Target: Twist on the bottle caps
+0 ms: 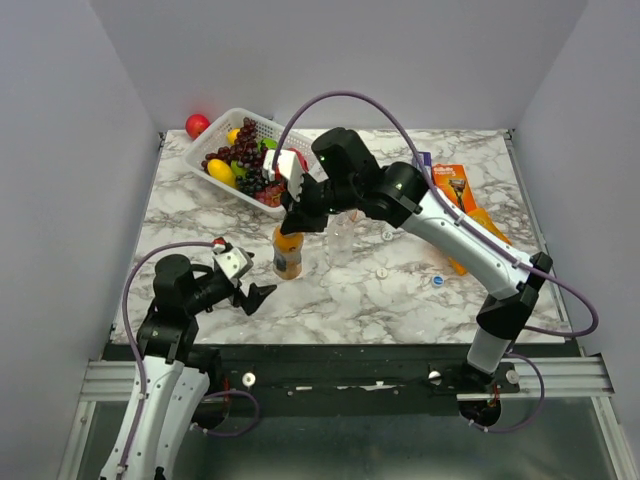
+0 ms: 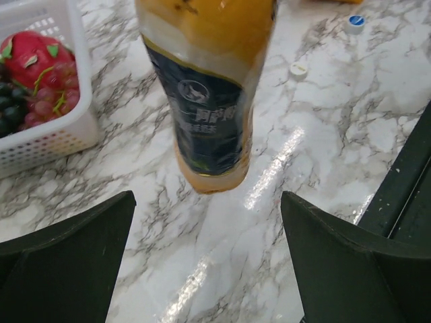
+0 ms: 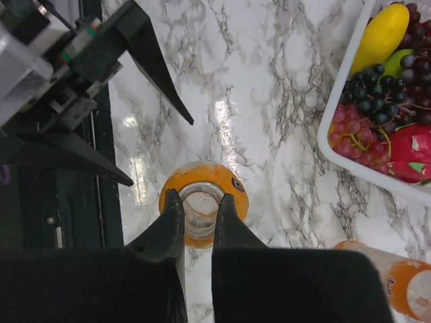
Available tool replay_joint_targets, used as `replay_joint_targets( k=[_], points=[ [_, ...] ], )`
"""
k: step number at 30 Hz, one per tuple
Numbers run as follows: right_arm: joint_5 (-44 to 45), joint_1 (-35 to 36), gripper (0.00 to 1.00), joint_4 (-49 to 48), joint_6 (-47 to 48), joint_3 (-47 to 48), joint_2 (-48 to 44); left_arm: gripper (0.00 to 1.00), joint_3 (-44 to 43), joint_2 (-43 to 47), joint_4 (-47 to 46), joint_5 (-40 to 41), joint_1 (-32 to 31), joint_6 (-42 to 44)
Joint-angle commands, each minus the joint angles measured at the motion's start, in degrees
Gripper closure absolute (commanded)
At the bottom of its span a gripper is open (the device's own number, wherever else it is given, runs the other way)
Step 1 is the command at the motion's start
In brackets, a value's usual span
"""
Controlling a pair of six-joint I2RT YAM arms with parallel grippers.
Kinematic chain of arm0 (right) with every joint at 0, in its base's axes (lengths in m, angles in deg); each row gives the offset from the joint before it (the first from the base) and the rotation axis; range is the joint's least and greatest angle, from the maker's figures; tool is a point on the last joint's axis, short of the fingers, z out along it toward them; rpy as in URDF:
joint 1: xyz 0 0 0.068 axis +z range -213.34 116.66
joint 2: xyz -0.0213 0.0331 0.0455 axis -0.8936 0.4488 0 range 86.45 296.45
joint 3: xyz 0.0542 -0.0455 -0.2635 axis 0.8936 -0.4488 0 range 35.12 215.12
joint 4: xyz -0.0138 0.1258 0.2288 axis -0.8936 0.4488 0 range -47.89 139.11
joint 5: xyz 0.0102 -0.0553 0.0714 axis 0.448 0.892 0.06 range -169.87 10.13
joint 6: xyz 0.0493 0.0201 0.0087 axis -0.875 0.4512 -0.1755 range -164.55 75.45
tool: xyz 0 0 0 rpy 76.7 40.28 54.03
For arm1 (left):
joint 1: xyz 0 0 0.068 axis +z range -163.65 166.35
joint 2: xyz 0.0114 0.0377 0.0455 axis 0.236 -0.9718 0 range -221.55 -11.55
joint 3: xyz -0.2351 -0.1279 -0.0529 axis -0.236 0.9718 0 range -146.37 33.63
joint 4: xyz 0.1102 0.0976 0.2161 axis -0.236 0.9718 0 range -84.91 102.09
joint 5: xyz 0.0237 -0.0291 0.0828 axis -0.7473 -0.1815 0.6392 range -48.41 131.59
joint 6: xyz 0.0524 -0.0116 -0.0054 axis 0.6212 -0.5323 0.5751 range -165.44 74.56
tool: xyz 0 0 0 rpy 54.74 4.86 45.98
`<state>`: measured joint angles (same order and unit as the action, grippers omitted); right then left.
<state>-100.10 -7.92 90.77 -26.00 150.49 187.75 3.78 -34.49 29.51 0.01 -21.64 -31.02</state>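
Observation:
An uncapped orange bottle hangs upright above the table's middle left. My right gripper comes down from above, shut on the bottle's open neck, one finger on each side. The bottle's dark label shows at the upper middle of the left wrist view. My left gripper stands wide open just in front of it, apart from it. A clear bottle stands to its right. A white cap and a blue cap lie on the marble. A second orange bottle shows at the right wrist view's corner.
A white basket of fruit sits at the back left, a red ball behind it. Orange packets and a razor pack lie at the back right. The table's black front rail runs close to my left gripper.

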Motion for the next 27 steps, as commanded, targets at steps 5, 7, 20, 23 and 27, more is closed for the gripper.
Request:
replay_joint_targets(
  k=[5,7,20,23,27],
  points=[
    [-1.2,-0.4,0.99,7.0,-3.1,4.4,0.0,0.01,6.5,-5.3,-21.7,-12.6,0.3,-6.8],
    [-1.4,-0.3,0.99,7.0,-3.3,3.9,-0.1,0.01,7.3,-6.8,-24.2,-13.9,0.3,-8.9],
    [-4.6,-0.3,0.99,6.4,-4.5,7.7,0.1,0.01,8.1,-21.1,-38.3,-15.3,-6.2,-8.9],
    [-5.1,-0.3,0.99,6.5,-4.5,7.6,0.0,0.01,8.1,-22.8,-39.6,-15.1,-7.1,-8.5],
    [-5.8,-0.3,0.99,6.6,-4.7,7.0,0.0,0.01,8.4,-23.6,-42.9,-13.3,-7.5,-9.8]
  ],
)
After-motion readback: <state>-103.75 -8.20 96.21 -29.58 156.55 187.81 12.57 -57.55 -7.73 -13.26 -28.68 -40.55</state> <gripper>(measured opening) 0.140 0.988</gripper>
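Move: The mango-coloured bottle is already gripped by the neck and off the table in the right hand, its middle about 9 cm straight below that hand. From the left hand, the bottle's middle lies roughly 7 cm right, 4 cm ahead and 4 cm higher. The clear bottle stands some 11 cm right of the held bottle and 7 cm farther out; the orange-labelled bottle is about 12 cm right of it and 20 cm farther out. The open left hand goes about 6 cm right, sinking slightly, to flank the bottle the right hand keeps raising. ##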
